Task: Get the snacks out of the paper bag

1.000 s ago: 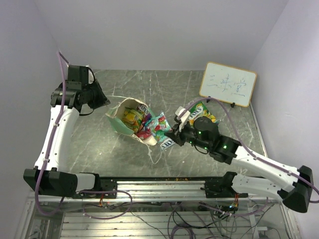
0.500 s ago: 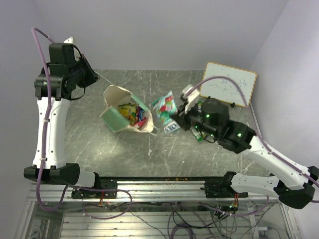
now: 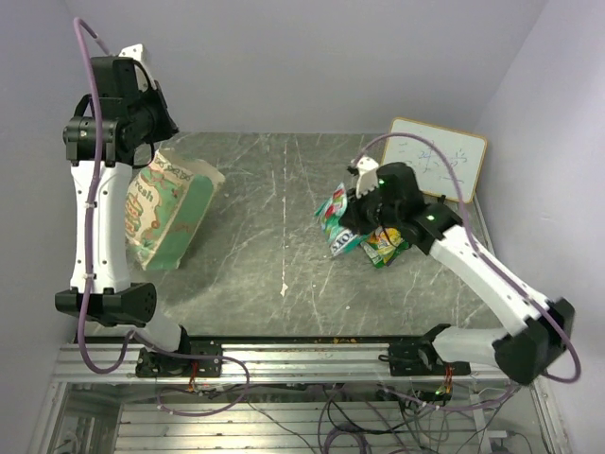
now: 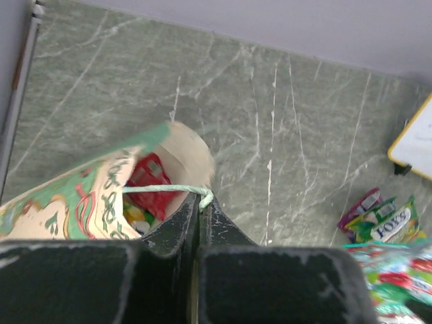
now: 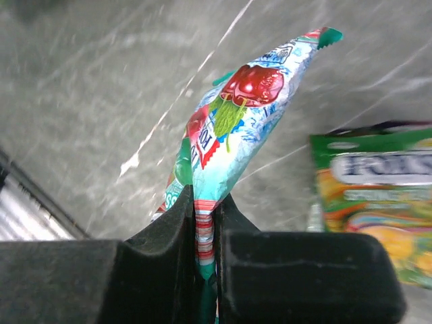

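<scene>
The mint-green paper bag hangs tilted at the left, its mouth facing the wrist camera. My left gripper is shut on the bag's string handle. Inside the bag lie a red packet and other snacks. My right gripper is shut on the sealed end of a cherry-print snack packet, held just above the table. A green-yellow packet lies on the table beside it, with a purple one partly under it.
A yellow-framed whiteboard stands at the back right, close behind the right arm. The grey marble tabletop stretches between the bag and the packets. The metal rail with both arm bases runs along the near edge.
The left arm has lifted the bag by its handle and swung it left. The right gripper has carried the cherry-print packet right, next to the green-yellow packet.
</scene>
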Robot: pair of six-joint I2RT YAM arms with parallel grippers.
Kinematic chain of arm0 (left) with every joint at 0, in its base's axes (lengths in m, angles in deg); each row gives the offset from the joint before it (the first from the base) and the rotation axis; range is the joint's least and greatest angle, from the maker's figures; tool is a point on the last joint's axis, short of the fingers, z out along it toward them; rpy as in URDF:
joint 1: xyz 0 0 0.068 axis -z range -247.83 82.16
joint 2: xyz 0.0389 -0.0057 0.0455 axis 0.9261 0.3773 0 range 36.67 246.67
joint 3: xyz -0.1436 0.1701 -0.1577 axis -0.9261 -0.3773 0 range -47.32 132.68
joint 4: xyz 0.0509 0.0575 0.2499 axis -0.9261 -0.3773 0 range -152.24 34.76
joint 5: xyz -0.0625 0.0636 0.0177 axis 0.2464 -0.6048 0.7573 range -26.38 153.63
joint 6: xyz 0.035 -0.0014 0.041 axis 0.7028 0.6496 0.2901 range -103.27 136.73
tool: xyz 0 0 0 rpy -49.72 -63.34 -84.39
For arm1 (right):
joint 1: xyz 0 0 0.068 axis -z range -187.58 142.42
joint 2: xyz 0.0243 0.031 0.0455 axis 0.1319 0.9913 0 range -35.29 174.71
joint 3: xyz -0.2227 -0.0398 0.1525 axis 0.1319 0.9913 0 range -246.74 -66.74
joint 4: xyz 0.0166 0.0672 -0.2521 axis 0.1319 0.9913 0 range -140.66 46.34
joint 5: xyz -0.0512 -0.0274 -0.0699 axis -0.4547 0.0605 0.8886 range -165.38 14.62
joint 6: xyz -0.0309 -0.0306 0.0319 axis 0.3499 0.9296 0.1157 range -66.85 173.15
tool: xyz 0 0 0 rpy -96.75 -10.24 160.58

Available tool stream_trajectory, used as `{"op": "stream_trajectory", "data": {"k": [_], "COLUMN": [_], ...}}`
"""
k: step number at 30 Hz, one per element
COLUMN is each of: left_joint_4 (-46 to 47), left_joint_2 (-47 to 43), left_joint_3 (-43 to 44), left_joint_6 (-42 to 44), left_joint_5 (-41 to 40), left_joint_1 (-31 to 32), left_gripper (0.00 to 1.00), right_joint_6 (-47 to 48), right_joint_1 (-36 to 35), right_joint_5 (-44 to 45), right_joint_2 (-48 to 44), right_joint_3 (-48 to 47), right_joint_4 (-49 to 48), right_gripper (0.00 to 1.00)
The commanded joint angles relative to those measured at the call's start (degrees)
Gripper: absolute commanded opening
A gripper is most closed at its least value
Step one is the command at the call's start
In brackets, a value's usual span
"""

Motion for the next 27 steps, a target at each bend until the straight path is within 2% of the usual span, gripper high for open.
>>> {"op": "stream_trajectory", "data": {"k": [1, 7, 10, 13, 15, 18, 22, 24, 27], "left_joint_4": [7.9, 12.9, 11.9, 10.9, 9.4, 7.4, 6.0, 5.5, 6.0], "left_joint_2": [-1.6, -9.8, -13.1, -16.4, -18.0, -20.0, -23.9, -26.5, -30.5], "left_joint_3": [-5.7, -24.0, -29.2, -33.9, -35.3, -36.6, -40.1, -42.6, -47.5], "left_joint_6": [3.7, 1.9, 1.4, 0.2, 0.2, -0.4, -3.2, -4.9, -8.1], "left_joint_5": [9.9, 19.0, 17.4, 16.3, 15.2, 16.0, 18.0, 18.9, 21.1], "left_joint_1": [0.3, 4.4, 7.7, 8.1, 8.1, 8.1, 8.5, 8.8, 9.1], "left_gripper": [0.07, 0.07, 0.07, 0.07, 0.07, 0.07, 0.07, 0.07, 0.07], "right_joint_6": [0.0, -2.2, -5.6, -7.8, -8.6, -10.1, -8.2, -6.6, -4.9], "right_joint_1": [1.7, 2.1, 2.2, 3.1, 3.2, 3.2, 3.1, 3.1, 3.0], "right_joint_5": [-21.5, -30.6, -31.4, -29.6, -25.9, -15.7, -8.4, -5.7, -3.5], "right_joint_2": [5.8, 9.6, 9.7, 10.0, 11.1, 10.9, 5.7, 3.9, 2.7], "right_joint_3": [3.1, 13.8, 18.9, 23.5, 24.8, 23.0, 19.2, 17.3, 14.6], "right_joint_4": [-2.6, -14.4, -19.9, -23.7, -22.7, -16.6, -10.0, -6.9, -3.8], "right_gripper": [0.00, 0.00, 0.00, 0.02, 0.14, 0.32, 0.58, 0.63, 0.65]}}
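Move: The right hand holds the Fox's sweets pack; the bare table spot for it lies about 6 cm back, 3 cm left and 23 cm below. The snack pile is about 5 cm ahead and 9 cm right of that hand, on the table. The left hand grips the paper bag's handle; the bag hangs some 8 cm back, 1 cm left and 20 cm lower. Its next place is about 10 cm back, 5 cm right and 35 cm below the left hand. The right fingers let go of the Fox's pack after the hand plunges some 17 cm, drawing back and a little left while tipping about 30 degrees downward; they spread wide and the hand starts up again, easing forward and right. The left hand, still pinching the handle, swings the bag down and right, then mainly back towards the robot, turning clockwise. ##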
